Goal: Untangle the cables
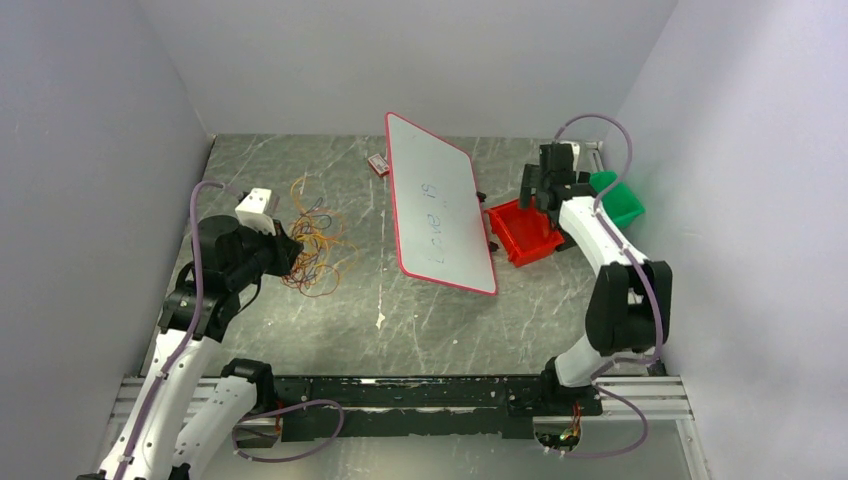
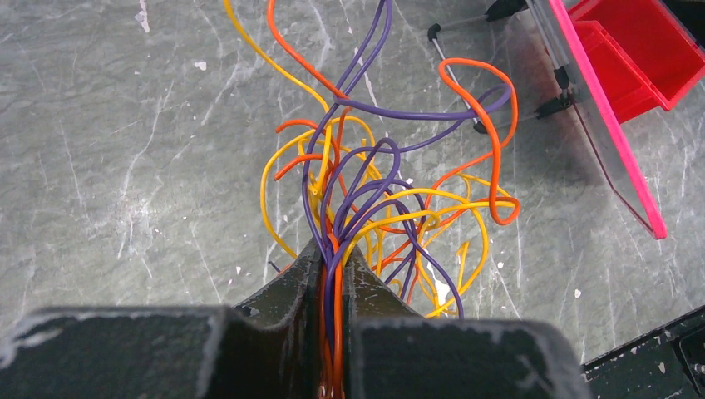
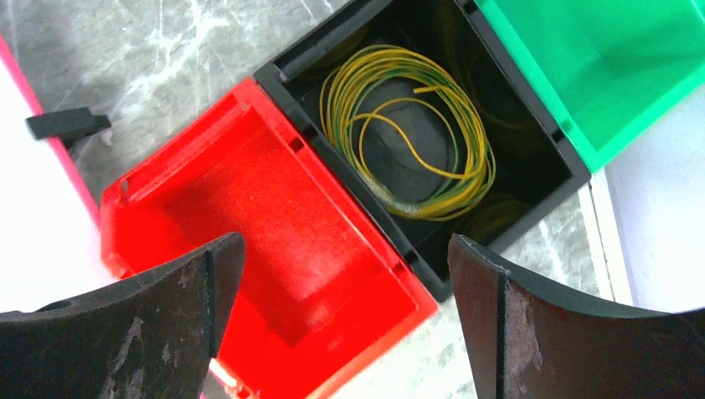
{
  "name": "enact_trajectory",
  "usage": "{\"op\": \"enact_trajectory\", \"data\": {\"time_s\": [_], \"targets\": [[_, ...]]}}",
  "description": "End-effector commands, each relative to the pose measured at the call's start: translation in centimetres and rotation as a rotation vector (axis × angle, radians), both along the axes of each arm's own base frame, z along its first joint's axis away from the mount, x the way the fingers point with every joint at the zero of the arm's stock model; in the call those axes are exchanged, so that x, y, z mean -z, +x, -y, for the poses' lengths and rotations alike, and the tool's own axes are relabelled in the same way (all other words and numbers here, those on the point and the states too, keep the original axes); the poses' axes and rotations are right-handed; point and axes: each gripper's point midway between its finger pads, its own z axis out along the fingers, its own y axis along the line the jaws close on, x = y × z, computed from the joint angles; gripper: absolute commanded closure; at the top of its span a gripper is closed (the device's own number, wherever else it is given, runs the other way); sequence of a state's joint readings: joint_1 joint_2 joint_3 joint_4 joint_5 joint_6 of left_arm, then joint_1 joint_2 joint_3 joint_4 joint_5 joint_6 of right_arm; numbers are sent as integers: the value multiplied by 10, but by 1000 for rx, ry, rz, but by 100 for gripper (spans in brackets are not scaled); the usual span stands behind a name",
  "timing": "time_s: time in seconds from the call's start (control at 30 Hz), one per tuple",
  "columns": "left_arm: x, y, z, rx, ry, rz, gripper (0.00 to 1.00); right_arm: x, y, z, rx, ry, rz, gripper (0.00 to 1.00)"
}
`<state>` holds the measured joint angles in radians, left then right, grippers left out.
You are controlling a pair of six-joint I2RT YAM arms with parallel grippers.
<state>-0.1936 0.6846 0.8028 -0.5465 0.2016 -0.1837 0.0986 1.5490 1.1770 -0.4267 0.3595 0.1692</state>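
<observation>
The cables [image 1: 316, 252] lie as one tangle of thin orange, yellow and purple loops on the left of the table. My left gripper [image 1: 290, 252] sits at the tangle's near-left edge. In the left wrist view the left gripper [image 2: 335, 249] is shut on the cables [image 2: 378, 199], with orange and purple strands pinched between its fingers. My right gripper [image 1: 528, 198] hovers over the bins at the back right. In the right wrist view it [image 3: 345, 249] stands wide open with nothing in it. A coiled yellow-green cable [image 3: 465, 179] lies in the black bin [image 3: 342, 176].
A pink-rimmed whiteboard [image 1: 440, 205] leans on small feet in the middle of the table. A red bin [image 1: 525, 232], the black bin and a green bin [image 1: 620, 200] stand side by side at the back right. A small red-and-white object [image 1: 378, 164] lies at the back.
</observation>
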Motion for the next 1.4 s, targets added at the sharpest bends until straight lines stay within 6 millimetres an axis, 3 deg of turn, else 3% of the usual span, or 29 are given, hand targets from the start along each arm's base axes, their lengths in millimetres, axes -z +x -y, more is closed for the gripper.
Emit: {"op": "enact_trajectory", "data": {"time_s": [0.0,0.17,0.37,0.7,0.93,1.17,1.37], "targets": [[-6,4,1,-9,-9,35,89,27,14,0,-60,-44,-113,3],[-7,3,0,-11,-8,42,89,51,23,4,-87,-100,-217,3],[-7,4,0,-10,-7,41,89,60,19,10,-96,-136,-267,3],[-7,3,1,-5,-9,44,89,84,2,-20,-114,52,-310,5],[-12,2,-1,-14,-15,60,90,79,-9,-40,-132,142,-296,5],[-66,-8,-11,-58,-5,123,91,75,-31,-62,-173,214,-277,5],[-110,-22,-17,-77,-21,203,90,75,-47,-97,-237,267,-273,2]]}}
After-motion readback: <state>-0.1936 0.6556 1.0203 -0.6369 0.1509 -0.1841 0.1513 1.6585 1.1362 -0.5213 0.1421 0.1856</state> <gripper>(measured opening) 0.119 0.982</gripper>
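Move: The black box with the coiled wire lies about 4 cm ahead, 7 cm to the right and 10 cm below the open right hand. Beside it, the red box is level with the hand and some 4 cm left; the green box is about 7 cm ahead, 17 cm right; the whiteboard's middle stands roughly 4 cm ahead, 23 cm left. From the left hand, already gripping the cables, the black box is about 60 cm right and 10 cm ahead. The black box's wall beside the red box is pushed left and back by the wide-open right hand's right finger: the hand first sinks some 7 cm, edging forward and tipping down about 15 degrees, lingers low, then sweeps roughly 6 cm left and 5 cm back, its other finger over the red box. Late on, the left hand lifts the gripped cables about 8 cm, tilting up slightly. ##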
